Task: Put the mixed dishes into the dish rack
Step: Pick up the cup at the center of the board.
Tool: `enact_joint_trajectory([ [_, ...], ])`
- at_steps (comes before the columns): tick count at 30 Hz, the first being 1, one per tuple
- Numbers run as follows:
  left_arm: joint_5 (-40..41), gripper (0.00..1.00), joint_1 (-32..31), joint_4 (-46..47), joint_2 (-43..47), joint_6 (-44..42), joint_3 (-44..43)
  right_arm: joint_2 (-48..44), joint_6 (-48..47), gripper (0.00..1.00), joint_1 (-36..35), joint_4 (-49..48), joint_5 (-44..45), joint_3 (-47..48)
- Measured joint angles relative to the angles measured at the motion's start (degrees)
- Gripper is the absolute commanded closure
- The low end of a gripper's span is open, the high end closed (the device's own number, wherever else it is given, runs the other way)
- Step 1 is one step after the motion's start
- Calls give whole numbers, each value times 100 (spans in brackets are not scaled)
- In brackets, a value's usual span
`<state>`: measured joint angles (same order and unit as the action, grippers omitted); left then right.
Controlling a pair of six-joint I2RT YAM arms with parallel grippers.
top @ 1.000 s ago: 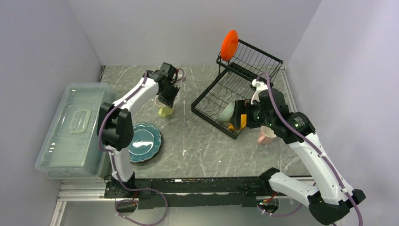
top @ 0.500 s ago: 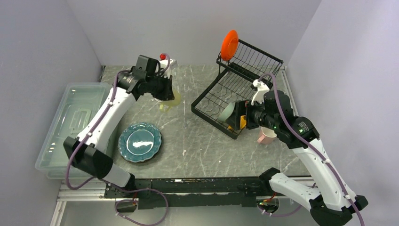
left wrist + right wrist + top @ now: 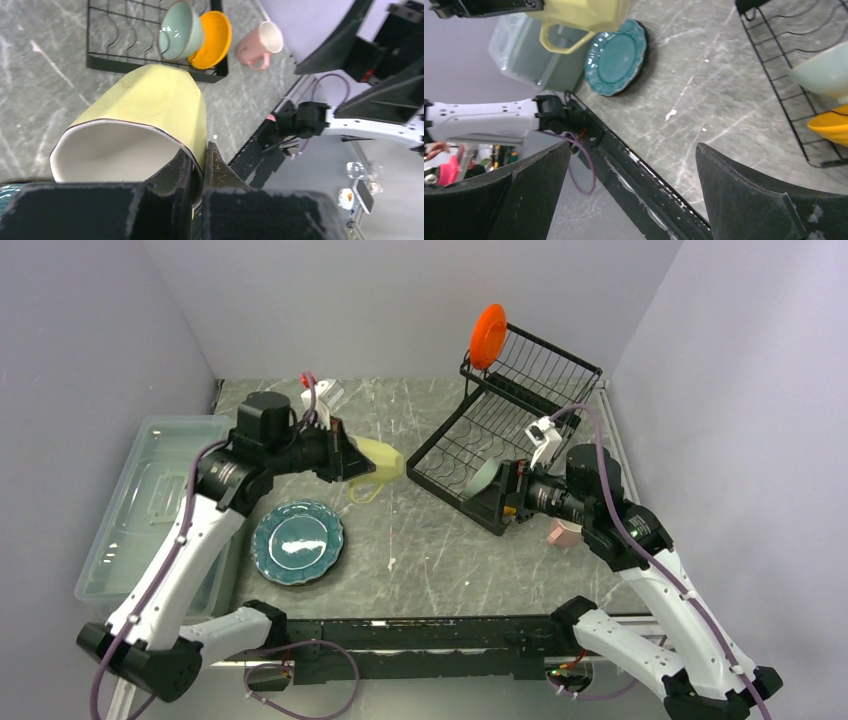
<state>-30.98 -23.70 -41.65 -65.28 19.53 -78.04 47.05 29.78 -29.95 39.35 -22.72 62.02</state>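
Observation:
My left gripper (image 3: 352,461) is shut on the rim of the pale yellow mug (image 3: 380,464), which hangs tilted on its side above the table, left of the black wire dish rack (image 3: 455,430). In the left wrist view one finger is inside the mug (image 3: 150,100) and one outside, with the gripper (image 3: 204,155) pinching the wall. A pale green bowl (image 3: 484,477) and an orange-yellow bowl (image 3: 215,32) stand in the rack's lower tray. The orange-red plate (image 3: 488,335) stands on the raised tier. My right gripper (image 3: 500,496) is open and empty by the rack's near corner.
A teal plate (image 3: 297,542) lies flat on the table at the front left. The pink mug (image 3: 563,533) sits on the table right of the rack, behind my right arm. A clear lidded bin (image 3: 150,510) fills the left edge.
My left arm has lifted the yellow mug off the table and swung it right and forward, tipping it on its side. The right gripper has tilted a little and stays open.

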Motion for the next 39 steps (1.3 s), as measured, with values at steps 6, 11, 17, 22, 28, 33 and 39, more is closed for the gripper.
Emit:
enact_joint_trajectory([
  [6,-407,100,0,892,782,800,680,-269,387,0,0,-710,-393,-348],
  [11,-699,100,0,1838,1224,1606,1215,-358,752,0,0,-1325,-691,-656],
  [17,-1008,100,0,2957,1561,2450,1480,-317,1191,0,0,-2162,-1082,-828],
  [22,-1172,100,0,3670,1910,2957,1687,-168,1558,0,0,-2990,-1408,-907],
  [28,-1405,100,0,4669,2203,3617,1961,-37,2065,0,0,-4113,-1779,-1078],
  [33,-1569,100,0,5351,2277,4118,2337,190,2476,0,-22,-4988,-2015,-1078],
  [39,-1637,100,0,5556,2282,4339,2441,621,2616,0,-396,-5318,-2085,-837],
])
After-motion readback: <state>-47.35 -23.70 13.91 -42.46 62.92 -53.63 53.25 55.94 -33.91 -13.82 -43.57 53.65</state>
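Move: Some 17 cm to the right hand's left and 6 cm farther out, about level with it, is the cup, already in the left hand's grip; the mint bowl in the rack is about 14 cm ahead, 2 cm right and 23 cm below, the orange bowl 9 cm ahead, 6 cm right and 25 cm below. From the left hand the open right gripper lies 20 cm right, 5 cm back and 3 cm lower. Drawing up about 12 cm and back some 10 cm, the left hand keeps its pinch on the cup's rim wall and tilts its fingers up some 40 degrees, so the base faces the right gripper. The right hand, still wide open, rises about 10 cm and reaches 8 cm left towards the base, its fingers also tipping up to near level and swinging left. ##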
